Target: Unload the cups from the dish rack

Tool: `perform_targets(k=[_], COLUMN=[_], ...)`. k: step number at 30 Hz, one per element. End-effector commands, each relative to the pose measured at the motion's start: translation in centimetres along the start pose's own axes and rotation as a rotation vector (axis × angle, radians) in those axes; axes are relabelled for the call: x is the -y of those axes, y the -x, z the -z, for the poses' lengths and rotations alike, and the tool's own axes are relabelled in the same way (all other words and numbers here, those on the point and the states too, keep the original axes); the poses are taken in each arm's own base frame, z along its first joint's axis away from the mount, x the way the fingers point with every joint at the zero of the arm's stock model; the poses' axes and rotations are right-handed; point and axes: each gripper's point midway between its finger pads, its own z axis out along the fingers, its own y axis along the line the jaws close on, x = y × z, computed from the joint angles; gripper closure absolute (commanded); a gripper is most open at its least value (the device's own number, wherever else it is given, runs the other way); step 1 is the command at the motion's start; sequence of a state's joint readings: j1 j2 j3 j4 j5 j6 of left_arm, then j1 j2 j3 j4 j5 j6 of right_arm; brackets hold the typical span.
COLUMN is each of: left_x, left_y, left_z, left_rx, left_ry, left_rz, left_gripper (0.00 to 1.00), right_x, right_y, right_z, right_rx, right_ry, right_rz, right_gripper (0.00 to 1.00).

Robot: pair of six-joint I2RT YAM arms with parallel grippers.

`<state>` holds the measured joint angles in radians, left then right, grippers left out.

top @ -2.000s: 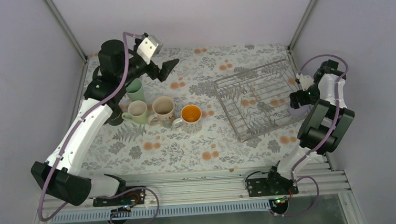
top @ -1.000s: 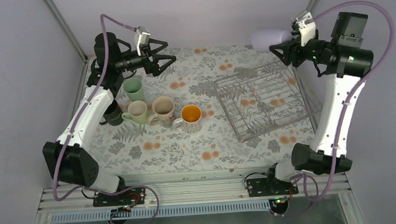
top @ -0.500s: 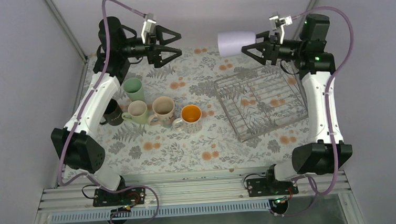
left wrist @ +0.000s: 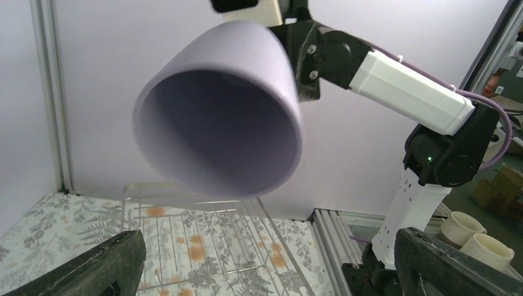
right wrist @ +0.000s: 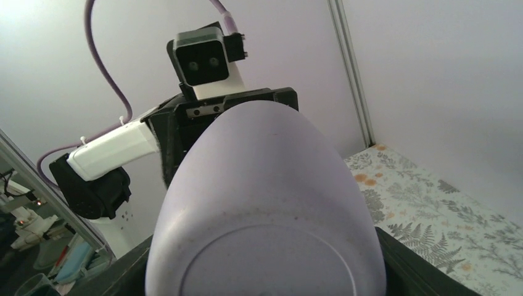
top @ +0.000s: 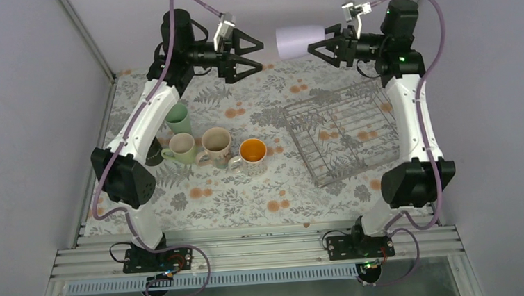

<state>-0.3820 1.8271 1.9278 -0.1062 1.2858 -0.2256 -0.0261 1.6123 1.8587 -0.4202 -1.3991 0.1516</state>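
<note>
High over the back of the table, my right gripper (top: 316,51) is shut on the base end of the lavender tumbler (top: 299,41), which lies sideways with its mouth toward my left gripper (top: 260,56). The left gripper is open, a short gap away. In the left wrist view the tumbler's mouth (left wrist: 219,117) faces the camera, above and beyond the spread fingers (left wrist: 92,271). The right wrist view is filled by the tumbler's base (right wrist: 265,216). The dish rack (top: 345,132) holds no cups. The other cups stand at the left: green tumbler (top: 177,118), black mug (top: 151,153), pale green mug (top: 182,148), cream mug (top: 216,145), orange-inside mug (top: 253,154).
The floral tablecloth (top: 235,198) covers the table, with grey walls on three sides and metal corner posts (top: 87,35) at the back. The aluminium rail (top: 252,249) with both arm bases runs along the near edge.
The right arm has lifted the lavender tumbler from the rack's right side and carried it up and left. The left arm has risen and swung right, its open gripper now facing the tumbler's mouth.
</note>
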Motion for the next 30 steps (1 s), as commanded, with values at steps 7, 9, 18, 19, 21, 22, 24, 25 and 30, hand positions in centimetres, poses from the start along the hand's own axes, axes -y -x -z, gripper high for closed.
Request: perform_targets(k=[7, 9, 18, 19, 21, 22, 24, 25, 30], left_x=[-0.5, -0.8, -2.3, -2.3, -2.2, -2.1, -1.9, -1.7, -0.9], left_y=[1.6, 1.6, 1.9, 1.9, 1.8, 1.8, 1.9, 2.0, 2.5], left_z=[-1.9, -2.4, -3.5, -3.5, -3.5, -3.5, -3.4, -3.4, -3.0], left_rx=[0.012, 0.012, 0.023, 0.023, 0.020, 0.020, 0.019, 0.020, 0.021], left_ry=[-0.059, -0.070, -0.068, -0.069, -0.071, -0.072, -0.074, -0.073, -0.053], left_rz=[-0.085, -0.080, -0.101, -0.105, -0.110, -0.113, -0.113, -0.117, -0.136], left_gripper=[0.00, 0.00, 0.13, 0.19, 0.28, 0.35, 0.49, 0.63, 0.97], right_x=[2.4, 3.1, 4.8, 4.8, 4.8, 4.7, 4.7, 4.7, 4.2], right_y=[-0.7, -1.0, -1.6, -1.5, -1.3, -1.2, -1.1, -1.1, -1.1], right_z=[-3.1, -3.9, -6.1, -6.1, -6.2, -6.2, -6.1, -6.1, -5.9], right_rx=[-0.029, -0.037, -0.054, -0.054, -0.053, -0.053, -0.051, -0.051, -0.050], right_ry=[0.052, 0.062, 0.092, 0.094, 0.093, 0.093, 0.090, 0.090, 0.078], right_rz=[-0.026, -0.032, -0.038, -0.035, -0.032, -0.030, -0.027, -0.028, -0.023], right_gripper=[0.80, 0.81, 0.80, 0.80, 0.79, 0.77, 0.69, 0.64, 0.39])
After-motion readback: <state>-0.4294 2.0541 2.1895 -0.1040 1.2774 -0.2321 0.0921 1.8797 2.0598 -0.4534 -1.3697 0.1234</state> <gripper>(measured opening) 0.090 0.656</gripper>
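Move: The lavender cup is held on its side high over the table, its mouth facing the open left gripper. Its middle is some 9 cm to the right of the left hand, about 2 cm ahead and 3 cm higher, with the right gripper about 12 cm to the right, 2 cm ahead and 2 cm higher. From the right hand, the cup's middle is about 3 cm to the left, and the left gripper it is being brought to is about 12 cm left, 2 cm back and 2 cm lower. Forward, left and down, the right arm carries the lavender cup about 6 cm outward to meet the left gripper, keeping its hold near the base. The left hand comes in about 4 cm to the right and somewhat forward, takes the cup's mouth between its open fingers, then stops and shuts them, pinching the near wall with one finger inside and one outside. ##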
